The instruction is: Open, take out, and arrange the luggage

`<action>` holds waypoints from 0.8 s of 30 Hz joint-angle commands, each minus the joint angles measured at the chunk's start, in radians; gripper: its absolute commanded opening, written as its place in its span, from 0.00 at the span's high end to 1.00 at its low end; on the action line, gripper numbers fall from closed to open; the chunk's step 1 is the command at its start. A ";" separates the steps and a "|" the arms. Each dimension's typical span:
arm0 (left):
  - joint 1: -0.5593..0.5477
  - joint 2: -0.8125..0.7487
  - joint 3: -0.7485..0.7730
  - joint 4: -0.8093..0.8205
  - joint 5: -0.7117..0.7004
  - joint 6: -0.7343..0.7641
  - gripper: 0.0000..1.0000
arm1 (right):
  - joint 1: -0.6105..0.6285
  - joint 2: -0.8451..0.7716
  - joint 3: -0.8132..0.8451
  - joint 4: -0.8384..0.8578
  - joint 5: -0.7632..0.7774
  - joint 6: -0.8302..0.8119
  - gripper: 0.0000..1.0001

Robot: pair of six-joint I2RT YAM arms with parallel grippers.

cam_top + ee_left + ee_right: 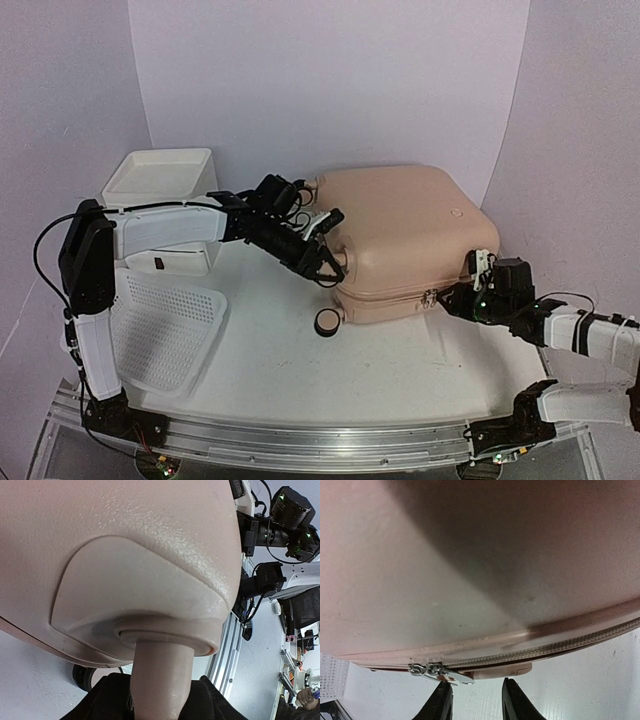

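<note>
The pale pink luggage (400, 230) lies flat on the table, right of the middle. My left gripper (325, 262) is at its left end, shut on a pink caster stem (160, 675) that juts from the shell (125, 555). A black caster wheel (327, 322) sits at the front left corner. My right gripper (452, 297) is at the front right edge. In the right wrist view it (476, 692) stands open just below the zipper. The two metal zipper pulls (440, 672) lie over its left fingertip (440, 702), with nothing between the fingers.
A white drawer unit (160, 200) stands at the back left. A white mesh basket (165, 330) lies in front of it, under the left arm. An aluminium rail (300, 440) runs along the near edge. Lilac backdrop walls close in the back and sides.
</note>
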 commanded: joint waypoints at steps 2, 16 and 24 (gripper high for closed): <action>0.034 -0.007 0.108 -0.038 0.070 -0.140 0.86 | 0.002 0.026 -0.018 0.151 -0.014 0.037 0.62; 0.027 0.046 0.229 -0.032 0.119 -0.291 0.86 | 0.002 0.143 -0.006 0.298 0.018 0.042 0.65; 0.028 0.032 0.204 -0.030 0.095 -0.310 0.86 | 0.002 0.154 -0.003 0.296 0.049 0.014 0.89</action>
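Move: The suitcase's zipper pulls lie about 3 cm ahead and 2 cm left of my right hand, level with its open fingertips. The upper wheel stem already in my left grip is some 20 cm left of the right hand, level fore and aft and 9 cm higher; the lower wheel is about 21 cm left, 2 cm nearer me and 6 cm down. From my left hand the zipper pulls are roughly 18 cm right, level ahead and 8 cm below. I ease my right hand some 2.5 cm forward, a touch left, along the suitcase's front to the zipper pulls, then shut my fingers on a hanging pull tab. Meanwhile my left hand keeps its grip on the wheel stem, shifting about 1.5 cm right and slightly up while rolling some 15 degrees so that its far side tips down, then holds still. ##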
